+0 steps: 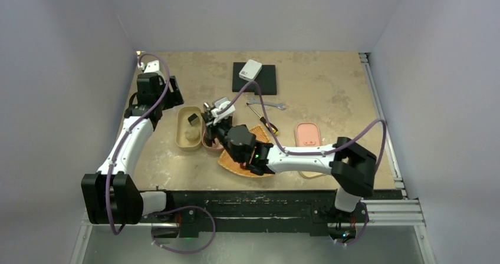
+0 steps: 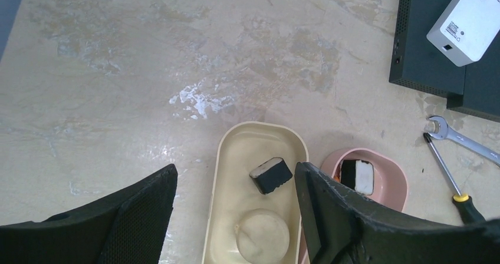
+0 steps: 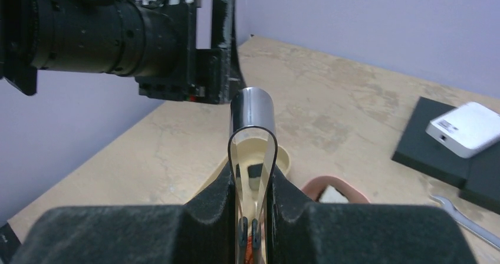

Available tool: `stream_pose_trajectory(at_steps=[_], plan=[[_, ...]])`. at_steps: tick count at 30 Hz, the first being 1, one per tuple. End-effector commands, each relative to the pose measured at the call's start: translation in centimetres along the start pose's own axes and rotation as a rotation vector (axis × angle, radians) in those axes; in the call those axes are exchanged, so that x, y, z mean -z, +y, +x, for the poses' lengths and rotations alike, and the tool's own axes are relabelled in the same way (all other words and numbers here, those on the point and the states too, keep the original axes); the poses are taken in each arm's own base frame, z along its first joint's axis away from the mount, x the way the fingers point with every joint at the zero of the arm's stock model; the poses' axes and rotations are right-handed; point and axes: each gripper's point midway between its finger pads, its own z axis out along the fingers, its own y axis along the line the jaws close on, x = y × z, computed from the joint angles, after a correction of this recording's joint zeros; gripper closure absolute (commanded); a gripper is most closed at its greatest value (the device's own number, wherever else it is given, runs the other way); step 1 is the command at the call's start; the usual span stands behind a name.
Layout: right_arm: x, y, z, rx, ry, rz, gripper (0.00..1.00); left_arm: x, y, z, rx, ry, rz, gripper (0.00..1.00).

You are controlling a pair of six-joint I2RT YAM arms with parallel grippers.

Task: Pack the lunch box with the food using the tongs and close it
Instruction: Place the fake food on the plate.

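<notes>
The cream lunch box (image 2: 219, 175) holds a black-and-white piece (image 2: 271, 174) and a round beige bun (image 2: 263, 231). Beside it on the right, a pink box (image 2: 394, 168) holds another black-and-white piece (image 2: 358, 177). My left gripper (image 2: 236, 214) hangs open beyond the cream box's far left corner, with nothing between its fingers. My right gripper (image 3: 252, 184) is shut on the tongs (image 3: 252, 149), whose silvery joined end points up and away. An orange bit (image 3: 249, 250) shows between the tong arms low down. In the top view the right gripper (image 1: 217, 122) is over the pink box.
A pink lid (image 1: 308, 134) lies just behind the right forearm. An orange woven basket lies under the right forearm. A black box (image 1: 266, 82) with a white device (image 1: 250, 70) sits at the back. A silver wrench (image 1: 268, 104) and a screwdriver (image 1: 266, 124) lie nearby.
</notes>
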Motion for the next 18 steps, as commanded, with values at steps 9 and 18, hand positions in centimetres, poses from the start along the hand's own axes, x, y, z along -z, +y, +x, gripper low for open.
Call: stream_pose_trajectory(at_steps=[9,18], plan=[[-5.2,5.7,-2.2,-0.032,-0.132,-0.105,1.0,0.8,1.5,-1.5,0.024,-0.055,-0.025,0.27],[-7.9,7.2,-0.2,0.031,-0.12,-0.096,1.0,0.9,0.8,-1.1,0.029,-0.045,0.017,0.27]])
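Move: The cream lunch box I carry the red food piece to, in the tongs, lies about 9 cm to the left of my right hand, 4 cm ahead and some 23 cm below. In it are the black rice ball, 8 cm left and 7 cm ahead, and the round bun, 9 cm left and 2 cm ahead. The pink lunch box sits 2 cm right and 4 cm ahead; the plate, 14 cm right and 5 cm back. From my left hand the cream box is about 4 cm back, 4 cm right and 15 cm below. I keep my right hand shut on the tongs and swing them left about 9 cm, off the pink box and over the cream one, easing slower while also sinking and edging forward some 2 cm each. The tips keep their pinch on the food piece. My open left hand shifts just over 1 cm left above the far end of the cream box. ##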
